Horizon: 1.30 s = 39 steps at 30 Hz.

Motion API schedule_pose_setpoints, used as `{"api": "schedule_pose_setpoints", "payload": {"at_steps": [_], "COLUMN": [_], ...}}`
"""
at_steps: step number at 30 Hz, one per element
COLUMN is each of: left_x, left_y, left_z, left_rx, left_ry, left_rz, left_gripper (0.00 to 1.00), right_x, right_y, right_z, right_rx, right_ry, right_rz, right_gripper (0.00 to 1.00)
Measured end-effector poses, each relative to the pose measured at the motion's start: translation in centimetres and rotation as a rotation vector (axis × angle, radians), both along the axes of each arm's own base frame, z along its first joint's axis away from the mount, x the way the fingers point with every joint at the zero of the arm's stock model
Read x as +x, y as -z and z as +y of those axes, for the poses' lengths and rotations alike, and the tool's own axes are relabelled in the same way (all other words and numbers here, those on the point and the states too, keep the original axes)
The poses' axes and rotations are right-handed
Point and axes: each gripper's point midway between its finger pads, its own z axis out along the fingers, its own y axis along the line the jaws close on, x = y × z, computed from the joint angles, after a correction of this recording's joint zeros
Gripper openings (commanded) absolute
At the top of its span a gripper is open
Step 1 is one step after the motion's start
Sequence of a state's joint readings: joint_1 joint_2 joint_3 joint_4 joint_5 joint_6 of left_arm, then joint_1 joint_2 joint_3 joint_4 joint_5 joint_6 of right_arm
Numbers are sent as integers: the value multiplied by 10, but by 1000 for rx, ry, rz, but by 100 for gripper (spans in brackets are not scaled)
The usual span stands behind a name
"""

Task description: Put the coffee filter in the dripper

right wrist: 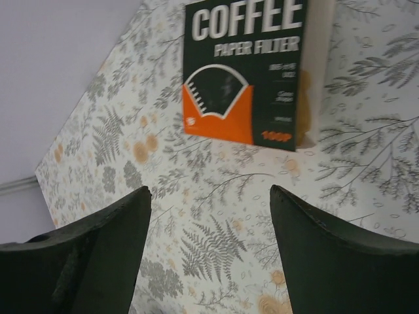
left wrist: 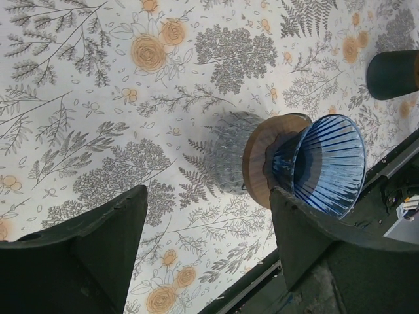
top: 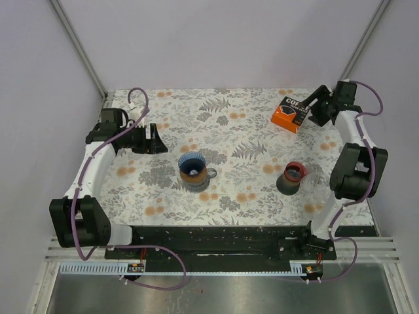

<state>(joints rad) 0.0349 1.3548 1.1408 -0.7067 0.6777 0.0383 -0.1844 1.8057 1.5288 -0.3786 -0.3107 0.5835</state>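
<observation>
The blue ribbed dripper [top: 192,164] with its wooden collar sits on a glass server near the table's middle. In the left wrist view the dripper [left wrist: 329,163] lies just beyond my right finger. The orange and black coffee filter box [top: 290,114] lies at the back right. In the right wrist view the box [right wrist: 249,72] is straight ahead, with a brownish filter edge showing at its right side. My left gripper [top: 157,139] stands open to the left of the dripper, empty [left wrist: 208,196]. Just right of the box, my right gripper [top: 312,108] is open and empty [right wrist: 211,193].
A dark mug with a red rim [top: 291,177] stands right of the dripper, also at the upper right of the left wrist view [left wrist: 393,73]. A flowered cloth [top: 229,137] covers the table. White walls close in the back and sides.
</observation>
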Motion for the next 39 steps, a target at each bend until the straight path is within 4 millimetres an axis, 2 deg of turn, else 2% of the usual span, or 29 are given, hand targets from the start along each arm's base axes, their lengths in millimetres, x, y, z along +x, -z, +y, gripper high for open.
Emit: {"api": "schedule_pose_setpoints", "payload": {"at_steps": [2,5,12,16,22,25,27,28,34,39], "left_x": [1,3,10,18,25,27,28,29,29,29], "left_y": [2,2,10,16,19,17,15,15,15,15], "left_z": [5,11,22,27,34,36,37,38,40,40], "left_rx": [1,1,0,-3,-9,-10,-10,-10,-12,-12], "left_ry": [-15,-34,-66,-80,-104,-111,-114,-116,-124,-124], "left_rz": [4,7,36,63,83,80,75,73,75,75], "left_gripper": [79,79,79,79,79,79,79,79,79,79], "right_x": [5,11,22,37,51,59,61,63,69,63], "right_y": [26,54,110,126,132,130,128,126,114,104], "right_z": [-23,-37,-50,-50,-41,-38,-35,-33,-29,-25], "right_rx": [37,80,182,240,331,362,377,393,398,316], "right_ry": [63,117,167,155,123,102,84,75,24,-36], "right_rz": [48,98,189,204,185,162,148,141,84,58], "right_gripper": [82,81,77,68,49,26,7,2,0,0]}}
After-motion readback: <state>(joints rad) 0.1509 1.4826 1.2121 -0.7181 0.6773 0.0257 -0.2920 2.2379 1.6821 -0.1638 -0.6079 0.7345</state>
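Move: The coffee filter box lies about 8 cm ahead of my right hand, 3 cm to its left and some 15 cm below, its open side with the paper filters facing right. The red-rimmed jar stands about 22 cm nearer me and 8 cm left of that hand, and the blue dripper on its server about 22 cm back and 44 cm left. From my left hand the box is about 26 cm ahead, 55 cm right and 15 cm below. I sink my open right hand about 13 cm to the box's open right side, first swinging some 5 cm right while working forward about 7 cm and rolling its left side up roughly 20 degrees. Then I edge left, shut the fingers on the thin edge there and rise about 3 cm, while my empty left hand drifts 5 cm left and forward, away from the dripper. ##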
